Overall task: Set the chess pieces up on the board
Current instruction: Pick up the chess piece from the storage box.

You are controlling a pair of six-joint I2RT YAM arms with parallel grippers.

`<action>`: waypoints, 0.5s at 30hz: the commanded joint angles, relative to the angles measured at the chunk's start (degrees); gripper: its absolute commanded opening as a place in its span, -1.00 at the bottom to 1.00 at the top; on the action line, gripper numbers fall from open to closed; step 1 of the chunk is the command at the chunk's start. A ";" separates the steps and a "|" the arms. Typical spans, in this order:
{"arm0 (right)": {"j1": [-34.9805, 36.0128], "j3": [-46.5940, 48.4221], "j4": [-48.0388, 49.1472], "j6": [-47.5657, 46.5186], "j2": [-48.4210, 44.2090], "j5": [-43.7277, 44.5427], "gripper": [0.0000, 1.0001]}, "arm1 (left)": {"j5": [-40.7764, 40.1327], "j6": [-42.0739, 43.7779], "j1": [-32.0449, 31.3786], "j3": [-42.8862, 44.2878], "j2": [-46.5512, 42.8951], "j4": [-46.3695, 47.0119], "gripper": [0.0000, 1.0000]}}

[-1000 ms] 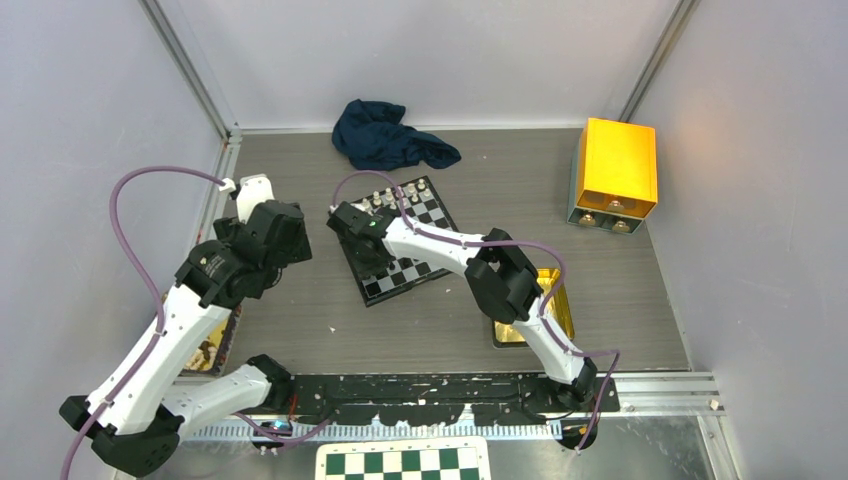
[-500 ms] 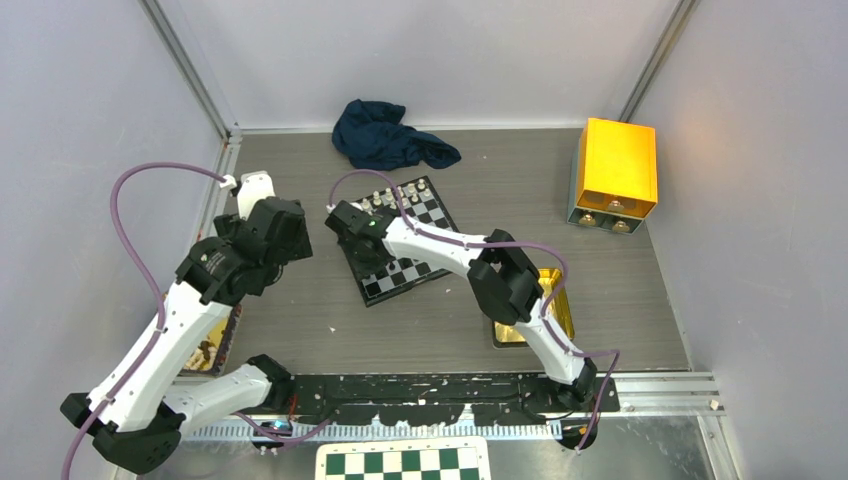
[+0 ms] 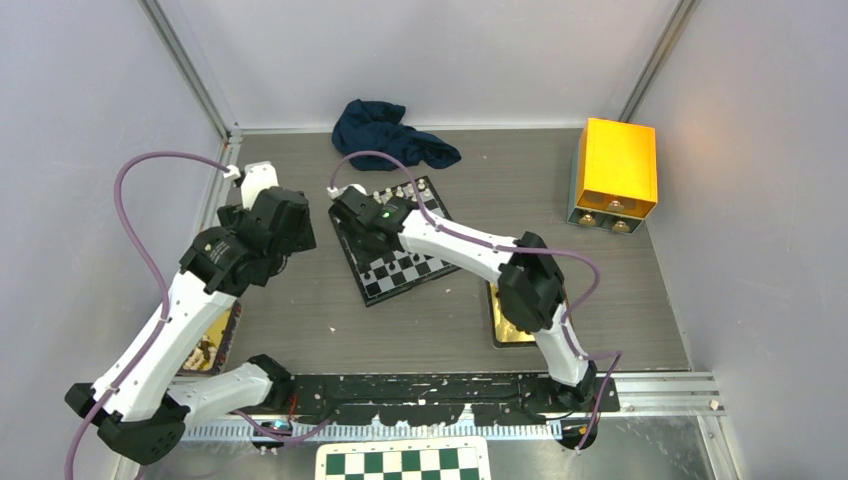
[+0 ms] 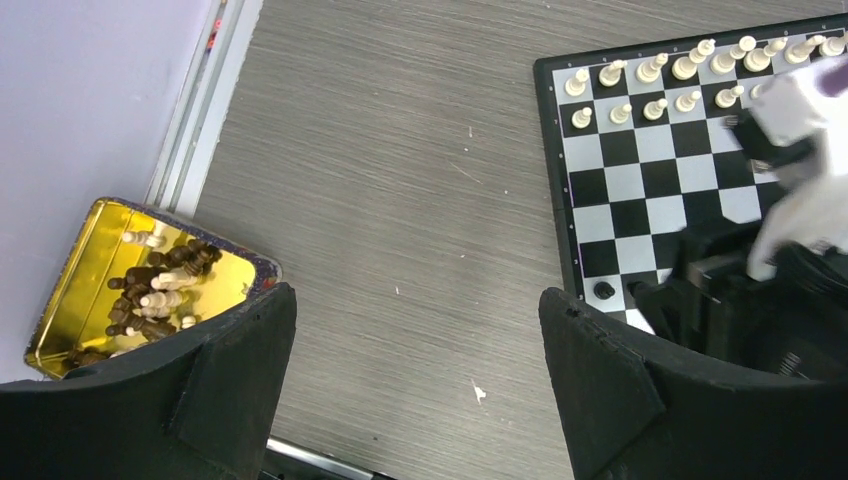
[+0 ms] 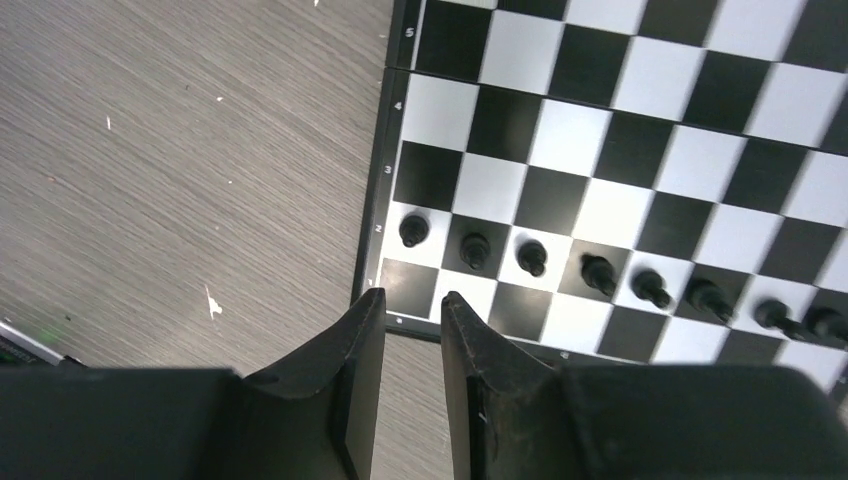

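Note:
The board [image 3: 412,270] lies at the table's middle, turned a little. White chess pieces [image 4: 650,70] fill its two far rows. A row of black pawns [image 5: 530,255] stands one row in from the near edge, whose own squares show bare. My right gripper [image 5: 413,298] hovers over the board's near left corner, jaws open a narrow gap with nothing between them. My left gripper [image 4: 416,300] hangs wide open and empty above bare table, between the board [image 4: 640,190] and a gold tin [image 4: 100,290] that holds several black and white pieces.
A dark blue cloth [image 3: 390,135] lies beyond the board. A yellow box [image 3: 615,170] stands at the far right. A second gold tin [image 3: 500,322] sits under the right arm's elbow. A green-and-white checkered board [image 3: 400,462] lies in front of the arm bases.
My right gripper has moved a little toward the far side over the board's left part, and its elbow has swung right. The left arm has edged slightly farther away, still open.

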 commanded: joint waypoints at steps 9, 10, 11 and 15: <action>-1.00 -14.92 4.74 0.80 -19.74 17.73 0.24 | 8.06 4.22 0.27 0.82 5.53 10.93 0.87; -1.43 -16.72 5.25 1.62 -21.30 19.24 0.29 | 9.29 4.70 0.16 0.45 5.80 12.26 0.88; -1.79 -18.53 5.61 2.28 -23.06 20.52 0.34 | 11.08 5.38 0.16 0.09 6.06 14.04 0.89; -3.32 -24.54 5.20 4.95 -29.50 25.49 0.50 | 15.01 7.00 -0.23 -0.57 7.88 17.50 0.93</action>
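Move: From the right hand, the black pieces in the golden storage box lie about 33 cm to the right, 10 cm back and 9 cm below. The black pawn at the near-left end of its row is roughly 8 cm beneath, 1 cm back; the board's middle is some 6 cm ahead and 6 cm right. From the left hand, those boxed pieces are around 49 cm right, 5 cm back; the board's middle is about 22 cm right, 11 cm ahead, both some 26 cm lower. Lift the empty right gripper clear of the pawn row, then sweep it right, about 10 cm, towards the golden storage box while rising some 6 cm. Open its fingers from a third to nearly three quarters, and swing the wrist clockwise as the fingertips tip upward. Meanwhile bring the open left gripper about 5 cm right and a little forward towards the board, turning slightly clockwise. ##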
